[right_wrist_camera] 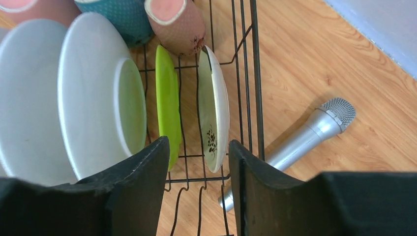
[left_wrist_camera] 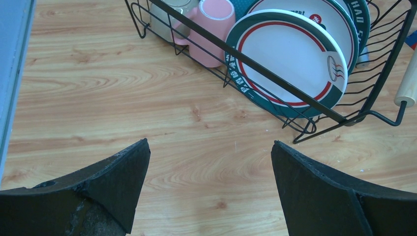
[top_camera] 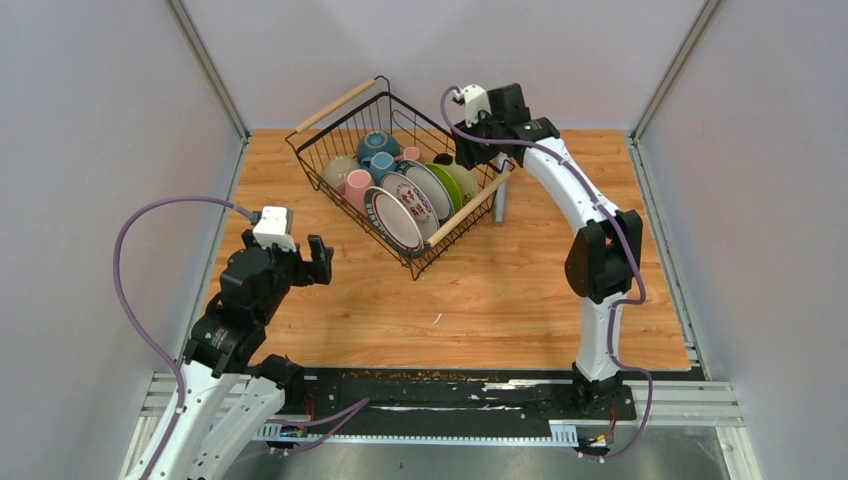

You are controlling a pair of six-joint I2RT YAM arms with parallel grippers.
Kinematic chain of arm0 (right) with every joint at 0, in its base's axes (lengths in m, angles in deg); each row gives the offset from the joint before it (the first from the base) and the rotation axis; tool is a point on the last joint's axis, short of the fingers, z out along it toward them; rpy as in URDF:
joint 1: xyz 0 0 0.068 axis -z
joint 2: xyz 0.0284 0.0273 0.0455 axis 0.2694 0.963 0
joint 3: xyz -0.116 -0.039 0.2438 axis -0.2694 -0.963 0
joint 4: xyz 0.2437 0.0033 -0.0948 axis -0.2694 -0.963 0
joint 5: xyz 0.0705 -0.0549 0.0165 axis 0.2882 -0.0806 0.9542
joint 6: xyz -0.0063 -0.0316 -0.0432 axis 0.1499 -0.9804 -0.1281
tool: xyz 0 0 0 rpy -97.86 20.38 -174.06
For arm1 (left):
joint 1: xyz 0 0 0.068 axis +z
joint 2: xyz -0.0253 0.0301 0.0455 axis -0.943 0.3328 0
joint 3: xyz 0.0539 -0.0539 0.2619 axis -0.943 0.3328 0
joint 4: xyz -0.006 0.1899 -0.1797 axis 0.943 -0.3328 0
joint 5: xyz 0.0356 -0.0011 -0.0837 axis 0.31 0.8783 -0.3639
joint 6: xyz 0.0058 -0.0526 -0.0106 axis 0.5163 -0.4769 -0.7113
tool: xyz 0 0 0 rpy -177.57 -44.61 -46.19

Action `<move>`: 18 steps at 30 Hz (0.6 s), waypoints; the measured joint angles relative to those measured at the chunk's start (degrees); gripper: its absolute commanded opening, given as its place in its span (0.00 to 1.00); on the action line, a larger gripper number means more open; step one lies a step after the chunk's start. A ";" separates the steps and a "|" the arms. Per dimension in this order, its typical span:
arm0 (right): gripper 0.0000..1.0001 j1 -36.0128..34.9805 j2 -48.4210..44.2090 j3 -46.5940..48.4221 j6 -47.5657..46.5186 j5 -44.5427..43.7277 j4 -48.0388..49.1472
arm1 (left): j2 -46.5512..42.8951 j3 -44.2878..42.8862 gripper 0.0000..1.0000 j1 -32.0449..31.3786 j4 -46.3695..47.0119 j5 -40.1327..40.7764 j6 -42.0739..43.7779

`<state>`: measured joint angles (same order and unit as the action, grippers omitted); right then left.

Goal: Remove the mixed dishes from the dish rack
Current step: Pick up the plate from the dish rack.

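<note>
The dish rack stands at the back middle of the table. It holds white plates with patterned rims, a lime-green plate, a pink mug, a teal bowl and a beige bowl. My right gripper hangs over the rack's right end. In the right wrist view its jaws stand half apart, straddling the lower rim of a cream flower-printed plate; the lime-green plate is just left of it. My left gripper is wide open over bare wood, short of the rack.
A silver microphone lies on the table just outside the rack's right wall, also visible from above. Grey walls close in the table on three sides. A black strip with crumbs runs along the near edge.
</note>
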<state>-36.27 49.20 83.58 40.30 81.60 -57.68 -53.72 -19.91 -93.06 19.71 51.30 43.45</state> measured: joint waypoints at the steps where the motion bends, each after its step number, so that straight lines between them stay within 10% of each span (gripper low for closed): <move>1: 0.42 -0.35 0.52 0.15 -0.72 -0.81 -0.46 | 0.00 0.00 1.00 0.00 0.00 0.02 0.00; 18: 0.25 -3.74 8.68 4.15 -8.76 -13.27 -1.62 | 0.00 0.00 1.00 -0.07 0.00 0.00 0.26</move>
<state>-40.01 57.88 87.74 31.53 68.33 -59.29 -53.72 -19.91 -93.13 19.71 51.30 43.71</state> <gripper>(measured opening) 0.275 0.998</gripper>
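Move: The white plate at the rack's right end stands on edge, its middle about 12 cm below the right hand, some 2 cm ahead and 1 cm left. The green plate is about 4 cm to the hand's left and 1 cm back at similar height. The microphone lies on the table about 7 cm right, 1 cm ahead and 19 cm down. From the left hand, the white plate is roughly 26 cm ahead, 25 cm right and 16 cm lower. Downward about 6 cm, with a smaller drift forward of some 2 cm, the right hand sinks towards the upper rim of the white plate. Its left side dips by about 15 degrees as it goes, and the half-open fingers narrow to roughly a quarter open, one on either side of the rim; a firm pinch can't be seen yet. ##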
